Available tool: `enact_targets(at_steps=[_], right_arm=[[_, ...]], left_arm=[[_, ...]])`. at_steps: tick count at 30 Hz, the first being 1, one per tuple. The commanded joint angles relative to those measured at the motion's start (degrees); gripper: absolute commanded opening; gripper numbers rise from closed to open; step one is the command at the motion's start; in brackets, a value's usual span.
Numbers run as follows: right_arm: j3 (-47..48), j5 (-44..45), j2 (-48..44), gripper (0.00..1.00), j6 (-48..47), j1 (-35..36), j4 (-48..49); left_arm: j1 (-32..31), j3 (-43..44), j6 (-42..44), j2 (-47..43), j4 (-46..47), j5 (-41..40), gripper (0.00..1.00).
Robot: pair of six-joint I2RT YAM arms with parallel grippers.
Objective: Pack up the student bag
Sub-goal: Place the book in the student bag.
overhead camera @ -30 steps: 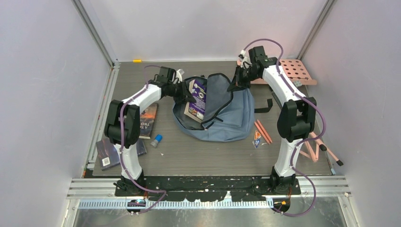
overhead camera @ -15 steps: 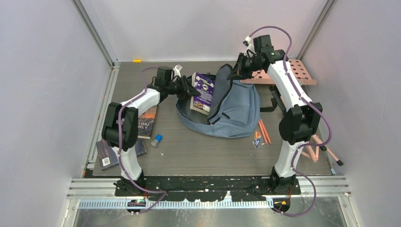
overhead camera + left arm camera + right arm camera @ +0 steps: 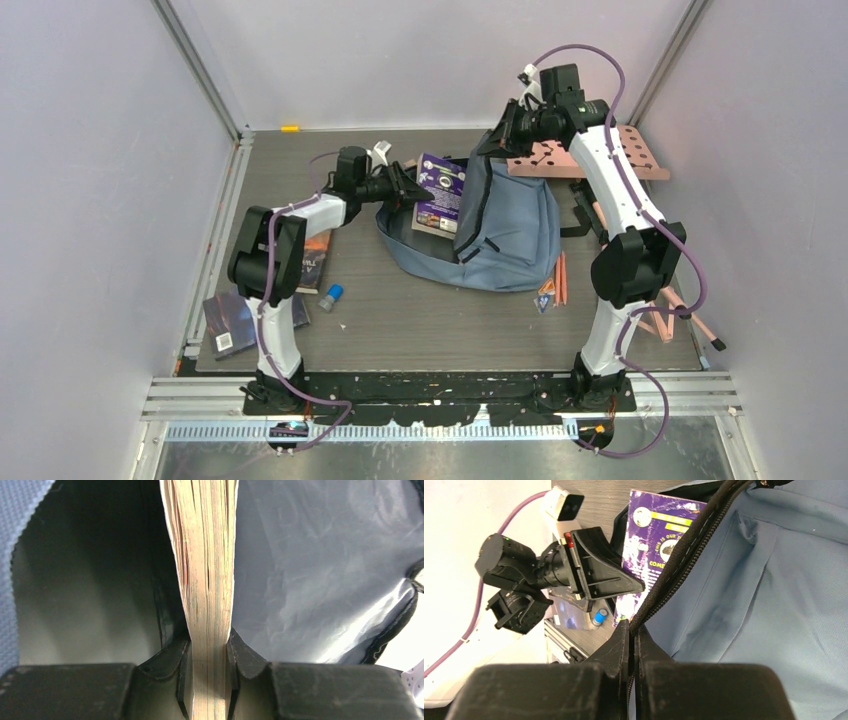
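The student bag (image 3: 510,228), grey-blue with dark zipper lines, lies mid-table with its mouth facing left. My right gripper (image 3: 497,146) is shut on the bag's zipper edge (image 3: 659,587) and holds the top flap up. My left gripper (image 3: 408,186) is shut on a purple-covered book (image 3: 439,188), which lies partly inside the opening. In the left wrist view the book's page edge (image 3: 207,575) runs straight out between the jaws of the left gripper (image 3: 209,652) into the bag's grey lining (image 3: 325,565). The right wrist view shows the purple cover (image 3: 655,540) beside the blue fabric (image 3: 769,585).
Two more books (image 3: 312,256) (image 3: 229,324) and a small blue-capped item (image 3: 331,295) lie on the left. Orange pencils (image 3: 559,280) lie right of the bag. A pink perforated board (image 3: 615,150) sits at the back right, and pink sticks (image 3: 685,315) lie by the right arm's base.
My left gripper has carried the purple book to the right, deeper into the bag's mouth. My right gripper has risen and pulled the flap up and back, shifting the bag rightward.
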Motion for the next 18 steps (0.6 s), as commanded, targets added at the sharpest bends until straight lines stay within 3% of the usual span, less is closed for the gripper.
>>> enact_targets(at_steps=[1,9,12,18], right_arm=[[3.09,-2.46,-2.19,0.01,4.29,-0.21,7.59],[4.69,-3.41,-0.52,0.01,5.8,0.79,9.92],[5.54,-3.37,0.26,0.01,5.8,1.31,9.92],[5.81,-2.92,1.51,0.01,5.32,2.48,10.0]], left_arm=[[-0.38,0.6,-1.45,-0.23,6.86,4.26,0.0],[-3.1,3.42,-3.82,3.88,9.67,8.01,0.0],[-4.32,2.77,-8.58,5.66,16.89,7.91,0.0],[-7.08,4.63,-8.84,8.23,18.05,6.37,0.0]])
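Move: The book is still pinched in my left hand. Its place inside the open bag lies about 6 cm to the right of that hand, 2 cm back and 8 cm down. The raised front panel's zip edge crosses some 10 cm to the right and 3 cm back at hand height; the dark book lies roughly 22 cm left, 8 cm back and 14 cm below. From my right hand, the book's place is about 6 cm left, 5 cm back and 20 cm down. My left hand keeps its grip on the book and carries it about 5 cm right, sinking 3 cm and drawing back a little, in behind the raised front panel, while the wrist turns some 10 degrees clockwise. I start slowly and speed up. My right hand keeps the zip edge pinched high and shifts it 2–3 cm left, slightly up and forward, holding the mouth open. ##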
